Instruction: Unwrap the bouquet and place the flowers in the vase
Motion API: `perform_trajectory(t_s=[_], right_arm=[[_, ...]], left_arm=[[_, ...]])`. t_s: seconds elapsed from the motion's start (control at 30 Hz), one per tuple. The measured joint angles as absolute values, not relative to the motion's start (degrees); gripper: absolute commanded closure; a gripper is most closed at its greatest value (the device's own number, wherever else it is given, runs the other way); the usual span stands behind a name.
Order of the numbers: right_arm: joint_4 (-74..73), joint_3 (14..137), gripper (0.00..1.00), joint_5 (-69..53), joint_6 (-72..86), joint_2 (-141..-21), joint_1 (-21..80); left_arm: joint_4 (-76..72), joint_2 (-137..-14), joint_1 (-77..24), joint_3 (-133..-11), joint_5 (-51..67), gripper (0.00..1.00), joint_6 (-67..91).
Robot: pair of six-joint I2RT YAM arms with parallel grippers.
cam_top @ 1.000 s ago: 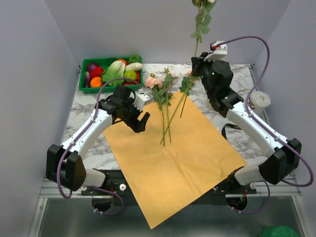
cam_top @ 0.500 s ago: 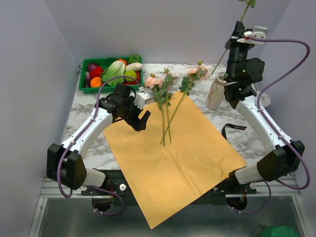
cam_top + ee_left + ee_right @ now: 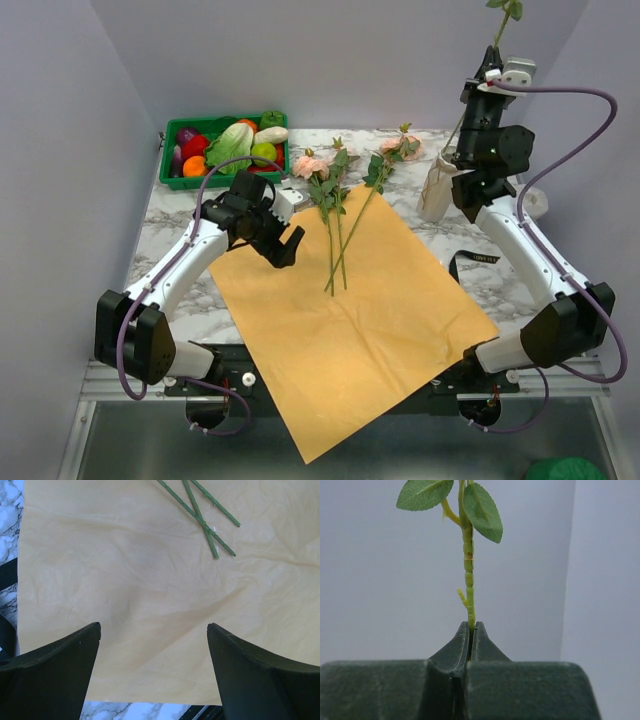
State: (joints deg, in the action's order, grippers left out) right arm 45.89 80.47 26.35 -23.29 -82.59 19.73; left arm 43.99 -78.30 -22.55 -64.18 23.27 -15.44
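Observation:
My right gripper [image 3: 492, 58] is raised high at the back right and is shut on the thin green stem of one of the flowers [image 3: 503, 24]. Its bloom is out of view above. In the right wrist view the gripper [image 3: 471, 626] pinches the stem [image 3: 468, 560] below two leaves. The stem's lower part slants down to the mouth of the beige vase [image 3: 436, 188]. Three pink roses [image 3: 311, 165] lie with their stems [image 3: 201, 516] on the flat orange-yellow paper [image 3: 350, 320]. My left gripper [image 3: 285, 243] hovers open over the paper's [image 3: 150, 580] left corner, holding nothing.
A green basket [image 3: 172, 181] of plastic vegetables stands at the back left. The black ribbon [image 3: 472, 258] lies on the marble right of the paper. A white pot [image 3: 531, 203] sits behind my right arm. The paper overhangs the table's near edge.
My right arm has swung right, carrying the flower from above the lying roses to over the vase, turning the stem upright. The left arm has not moved.

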Motion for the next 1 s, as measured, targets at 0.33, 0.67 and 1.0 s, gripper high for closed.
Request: perform_trajectory(t_s=[0.33,0.67,1.0], right_arm=[[48.3,72.4,0.99,28.0,-24.7,-82.5,18.9],[43.7,66.8,0.35,30.4,-19.4,-79.9,18.3],[23.2,64.1,0.28,25.0,-4.8,-68.3,18.3]], left_arm=[[43.9,-78.3,-22.5,-64.0,23.7,0.05,-15.5],[43.9,-78.2,-22.2,-63.5,23.8,0.05,-15.9],[43.4,-78.0,-22.1,-63.5,24.0,0.05,-15.8]])
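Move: The two-headed rose is still pinched in the right fingers, its stem hanging down to the vase mouth. The vase's middle lies some 45 cm below that hand, about 4 cm ahead and nearly level sideways. On the table, the nearest loose flower head is about 18 cm ahead and 7 cm left, the white canister about 4 cm ahead and 18 cm right, the black ribbon about 8 cm back and 8 cm right. From the idle left hand the vase is roughly 20 cm ahead and 34 cm right. The rose stem is lowered further into the vase as the right hand sinks roughly 8 cm, easing a little forward. Still sinking, the fingers then open wide and let go of the stem; the hand draws back about 4 cm, its fingertips tipping down some 20 degrees over the whole move. ##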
